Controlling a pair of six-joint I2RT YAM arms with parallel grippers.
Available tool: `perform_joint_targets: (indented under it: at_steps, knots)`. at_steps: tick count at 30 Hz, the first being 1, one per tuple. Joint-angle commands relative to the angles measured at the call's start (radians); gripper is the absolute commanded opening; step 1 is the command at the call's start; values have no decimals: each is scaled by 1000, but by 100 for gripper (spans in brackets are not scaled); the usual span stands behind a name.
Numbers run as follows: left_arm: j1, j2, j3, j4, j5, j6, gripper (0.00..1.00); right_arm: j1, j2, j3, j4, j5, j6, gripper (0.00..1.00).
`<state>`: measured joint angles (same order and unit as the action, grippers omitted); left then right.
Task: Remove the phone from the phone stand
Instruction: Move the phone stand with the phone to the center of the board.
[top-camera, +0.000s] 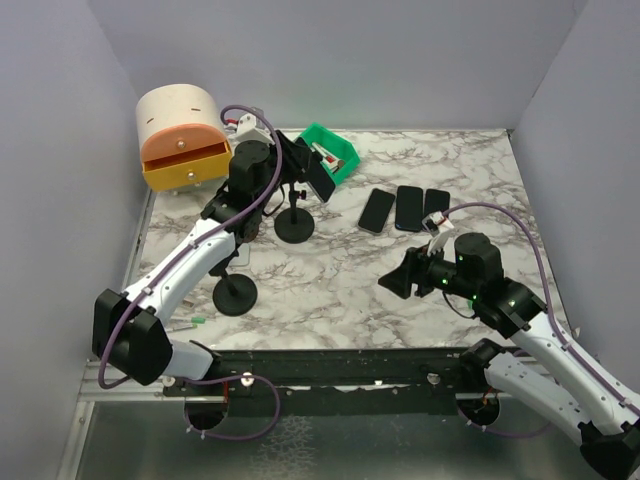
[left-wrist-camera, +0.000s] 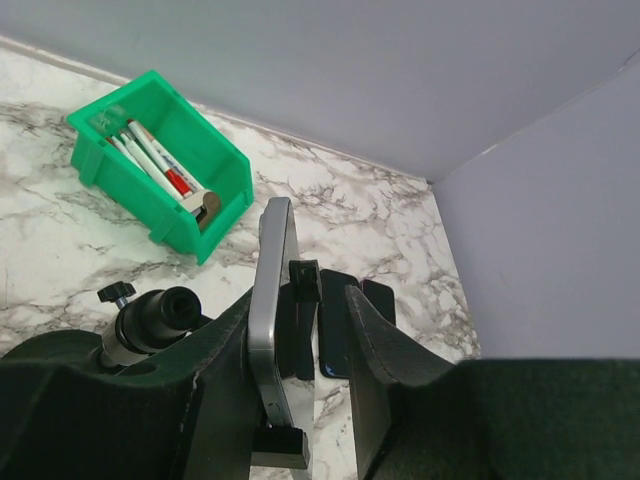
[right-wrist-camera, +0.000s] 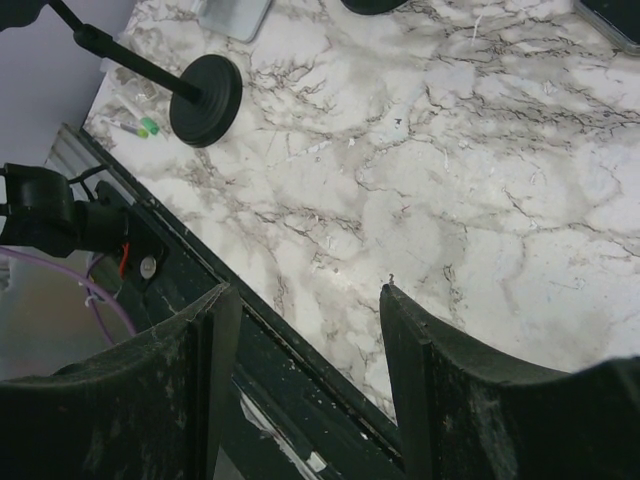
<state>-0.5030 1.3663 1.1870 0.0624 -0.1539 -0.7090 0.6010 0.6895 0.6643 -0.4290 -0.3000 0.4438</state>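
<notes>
The phone (top-camera: 319, 178) stands tilted in the clamp of the black phone stand (top-camera: 294, 228) at the back of the table. My left gripper (top-camera: 300, 165) straddles it. In the left wrist view the phone's silver edge (left-wrist-camera: 270, 300) lies against my left finger (left-wrist-camera: 215, 370). The other finger (left-wrist-camera: 375, 350) stands clear of it, with a gap between, so the gripper is open. The stand's clips (left-wrist-camera: 304, 275) hold the phone at top and bottom. My right gripper (top-camera: 395, 280) hovers open and holds nothing over the table's near edge (right-wrist-camera: 305, 295).
Three dark phones (top-camera: 408, 207) lie flat at the back right. A green bin (top-camera: 335, 150) of pens sits behind the stand, and an orange drawer box (top-camera: 180, 135) is at the back left. A second, bare stand (top-camera: 236, 295) is near the left front.
</notes>
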Motion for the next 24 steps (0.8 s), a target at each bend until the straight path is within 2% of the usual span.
perform_joint_targets:
  at_steps: [1,7,12,24]
  knots:
    - [6,15,3,30,46,-7,35,3,-14,-10,-15,26,-10,62]
    - [6,-1,-7,41,59,-5,18,3,-19,-9,-19,36,-10,62]
    - [6,-25,-10,32,73,3,0,3,-23,-7,-21,41,-8,62]
    - [7,-151,-63,66,151,-25,0,4,-57,30,-60,60,-14,62]
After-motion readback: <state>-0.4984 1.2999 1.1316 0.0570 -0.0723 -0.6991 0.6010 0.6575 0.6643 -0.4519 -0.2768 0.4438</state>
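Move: The left hand is already astride the upper edge of the phone on the stand; that phone's middle is about 3 cm to the right, 3 cm below and 1 cm ahead. The stand's round base is roughly 4 cm left and 2 cm back, some 30 cm below. On the table, the green bin lies about 20 cm ahead and 5 right, the nearest loose phone 3 ahead and 18 right. From the right hand, the mounted phone is about 22 cm ahead, 15 left and 9 above. Closing almost in place, with a dip of barely half a centimetre, the left hand brings its half-open fingers together and pinches the upper edge of the mounted phone. With the pinch kept, it then draws back towards its base by about 2 cm, level and picking up speed, turning a few degrees clockwise. ##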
